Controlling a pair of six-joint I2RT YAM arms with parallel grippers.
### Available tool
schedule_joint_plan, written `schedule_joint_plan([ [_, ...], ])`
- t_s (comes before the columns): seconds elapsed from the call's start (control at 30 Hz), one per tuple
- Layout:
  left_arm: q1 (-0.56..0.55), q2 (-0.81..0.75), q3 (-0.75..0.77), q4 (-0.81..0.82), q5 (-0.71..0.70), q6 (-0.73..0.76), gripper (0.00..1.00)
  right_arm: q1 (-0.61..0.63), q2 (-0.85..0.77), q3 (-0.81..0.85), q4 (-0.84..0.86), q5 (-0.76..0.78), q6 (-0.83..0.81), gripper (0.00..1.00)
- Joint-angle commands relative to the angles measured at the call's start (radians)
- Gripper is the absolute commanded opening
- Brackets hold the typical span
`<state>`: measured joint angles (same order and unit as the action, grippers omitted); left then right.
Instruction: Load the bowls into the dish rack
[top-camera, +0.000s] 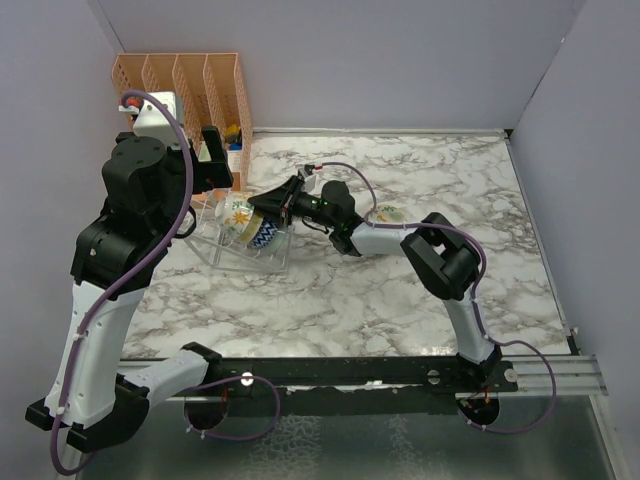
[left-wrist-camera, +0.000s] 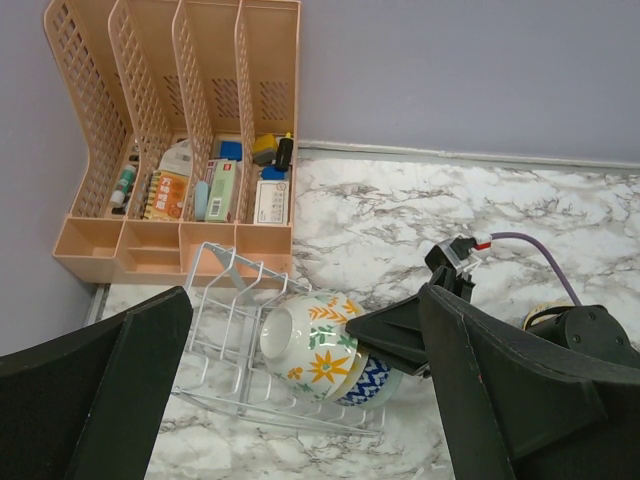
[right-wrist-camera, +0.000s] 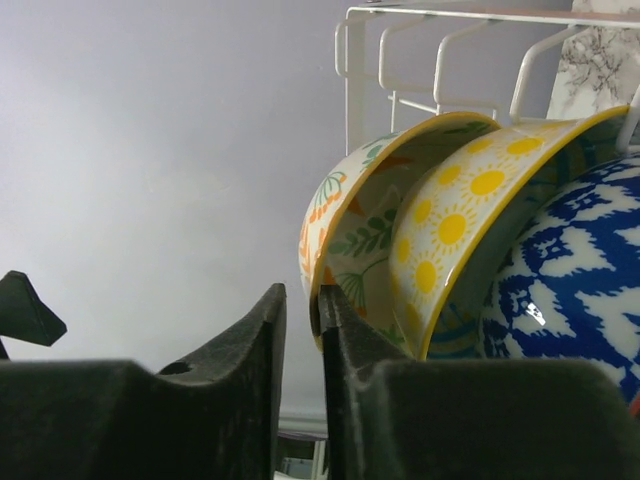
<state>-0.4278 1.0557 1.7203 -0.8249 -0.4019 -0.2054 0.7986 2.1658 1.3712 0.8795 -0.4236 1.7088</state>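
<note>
The clear dish rack (top-camera: 212, 248) stands on the marble table, left of centre. Three bowls lean nested in it: a floral bowl (top-camera: 238, 212), a yellow sun-patterned bowl (right-wrist-camera: 460, 220) and a blue-patterned bowl (top-camera: 266, 238). My right gripper (top-camera: 270, 205) reaches in from the right. In the right wrist view the right gripper (right-wrist-camera: 302, 295) is slightly open, with the floral bowl's (right-wrist-camera: 350, 220) rim in the narrow gap, against the right finger. My left gripper (top-camera: 215, 160) hangs wide open and empty above the rack (left-wrist-camera: 220, 310). The left wrist view shows the floral bowl (left-wrist-camera: 305, 340) below it.
An orange file organiser (top-camera: 185, 85) holding small items stands at the back left, close behind the rack. Another patterned bowl (top-camera: 390, 213) sits on the table beside my right forearm. Grey walls close in the back and both sides.
</note>
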Motion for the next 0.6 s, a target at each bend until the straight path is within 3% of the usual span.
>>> schedule_joint_plan([
  [0.0, -0.007, -0.003, -0.004, 0.015, -0.017, 0.014, 0.99, 0.007, 0.002, 0.005, 0.004, -0.028, -0.038, 0.25],
  [0.17, -0.006, -0.005, -0.006, 0.016, -0.018, 0.013, 0.99, 0.007, -0.022, 0.003, -0.083, -0.03, -0.09, 0.37],
  [0.57, -0.007, -0.002, -0.002, 0.021, -0.02, 0.017, 0.99, 0.007, -0.131, -0.049, -0.264, -0.023, -0.199, 0.4],
])
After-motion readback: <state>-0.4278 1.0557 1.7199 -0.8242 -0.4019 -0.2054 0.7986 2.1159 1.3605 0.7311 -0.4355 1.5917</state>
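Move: The right hand, pointing left, is already easing open on the top rim of the flowered bowl, whose middle sits about 4 cm farther left, 2 cm back and 5 cm lower. The sun-patterned bowl stands some 5 cm back and 1 cm left, the blue bowl about 7 cm back and 3 cm right, both about 5 cm lower. From the idle left hand, the flowered bowl is roughly 4 cm ahead, 1 cm right and 28 cm below. Letting go of the flowered bowl's rim, the right hand goes on spreading its fingers from barely open to about two fifths, with the rim still between them. It sinks a little over 1 cm and tips its fingertips down some 5 to 10 degrees, hardly travelling otherwise; one fingertip ends close by the sun-patterned bowl's rim. ##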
